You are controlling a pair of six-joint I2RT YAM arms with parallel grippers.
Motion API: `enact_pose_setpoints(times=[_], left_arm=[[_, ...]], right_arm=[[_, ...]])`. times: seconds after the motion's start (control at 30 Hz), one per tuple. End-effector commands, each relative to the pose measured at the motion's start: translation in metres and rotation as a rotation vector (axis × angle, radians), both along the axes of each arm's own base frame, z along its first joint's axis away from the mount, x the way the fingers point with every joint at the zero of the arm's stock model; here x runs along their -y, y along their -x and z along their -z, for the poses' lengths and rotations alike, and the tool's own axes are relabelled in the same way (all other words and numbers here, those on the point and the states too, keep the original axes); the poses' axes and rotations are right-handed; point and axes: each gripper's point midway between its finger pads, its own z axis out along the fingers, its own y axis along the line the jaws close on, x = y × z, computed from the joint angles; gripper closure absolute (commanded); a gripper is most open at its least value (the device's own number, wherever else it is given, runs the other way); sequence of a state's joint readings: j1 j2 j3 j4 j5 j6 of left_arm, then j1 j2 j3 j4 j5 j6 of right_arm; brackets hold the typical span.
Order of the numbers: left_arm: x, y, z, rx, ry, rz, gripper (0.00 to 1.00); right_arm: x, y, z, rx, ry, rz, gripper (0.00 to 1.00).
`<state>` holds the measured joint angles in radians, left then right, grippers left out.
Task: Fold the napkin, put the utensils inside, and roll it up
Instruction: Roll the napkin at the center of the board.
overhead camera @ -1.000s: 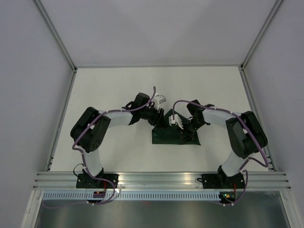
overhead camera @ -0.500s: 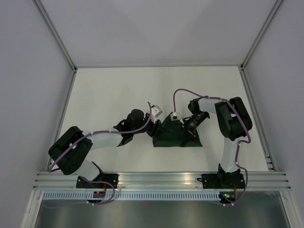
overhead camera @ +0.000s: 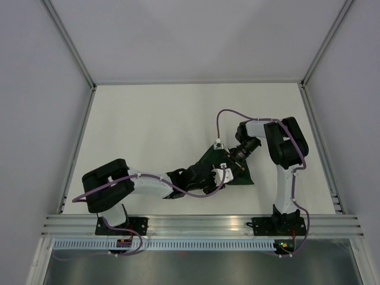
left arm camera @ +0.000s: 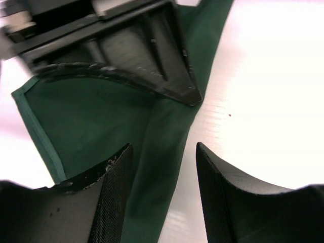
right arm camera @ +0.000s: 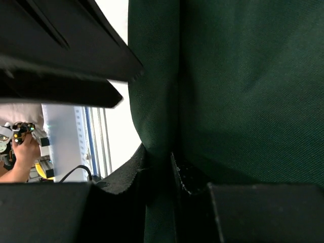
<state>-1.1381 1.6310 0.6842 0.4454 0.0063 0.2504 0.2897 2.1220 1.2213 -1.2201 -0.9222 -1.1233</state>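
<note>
The dark green napkin [overhead camera: 209,159] lies bunched near the table's middle, partly under both grippers. My left gripper [overhead camera: 221,173] reaches in low from the front left. In the left wrist view it [left arm camera: 163,147] is open, and its jaws straddle a raised fold of the napkin [left arm camera: 91,121] without closing on it. My right gripper [overhead camera: 233,158] comes from the right. In the right wrist view it [right arm camera: 159,154] is shut on a fold of the napkin [right arm camera: 243,76]. The fork is hidden.
An aluminium rail [overhead camera: 202,224] runs along the near edge, and grey walls with metal posts [overhead camera: 70,44] enclose the white table. A person's hand [right arm camera: 20,147] shows beyond the rail in the right wrist view.
My left arm has swung from the napkin's left side down to its near side and now reaches in low. My right gripper has stayed pinched on the napkin, which is more bunched.
</note>
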Motion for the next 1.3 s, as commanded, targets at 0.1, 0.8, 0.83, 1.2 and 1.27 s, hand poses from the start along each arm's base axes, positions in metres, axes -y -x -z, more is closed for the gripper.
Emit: enact_pose_setpoints(times=[0.1,0.8,0.83,1.2,1.27], left_arm=[[0.023,-0.010,0.000,0.174,-0.086,0.061,0.41],[0.024,0.000,0.048,0.084,-0.169,0.119,0.54],[0.026,0.005,0.050,0.065,-0.164,0.148,0.60],[0.009,0.015,0.079,-0.123,-0.196,0.160,0.88],[0.004,0.014,0.082,-0.159,-0.196,0.151,0.91]], right_arm=[[0.012,-0.018,0.036,0.123,0.034,-0.076,0.83],[0.014,-0.023,0.034,0.098,0.037,-0.058,0.82],[0.015,-0.023,0.034,0.099,0.039,-0.058,0.80],[0.012,-0.033,0.017,0.135,0.017,-0.037,0.55],[0.012,-0.036,0.011,0.141,0.008,-0.027,0.52]])
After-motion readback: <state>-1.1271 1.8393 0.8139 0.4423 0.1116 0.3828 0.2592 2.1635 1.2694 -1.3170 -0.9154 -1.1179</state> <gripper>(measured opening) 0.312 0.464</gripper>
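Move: The napkin's near roll, at the spot the left fingers will take, is about 4 cm below the left hand, 3 cm to its right and barely 1 cm ahead; the right fingertips already grip this roll about 5 cm to the left hand's right. The flat part of the napkin has its middle some 5 cm ahead of the left hand, 2 cm to the right and 5 cm down. From the right hand, the spot is about 2 cm to its left. The napkin roll changes hands: the left hand, fingers open, sinks about 4 cm and slides 3 cm right onto the roll, straddles it beside the right fingertips, then closes and pinches it. The right hand keeps its grip in place until the left has closed, then opens and lifts just under a centimetre, coming loose. ##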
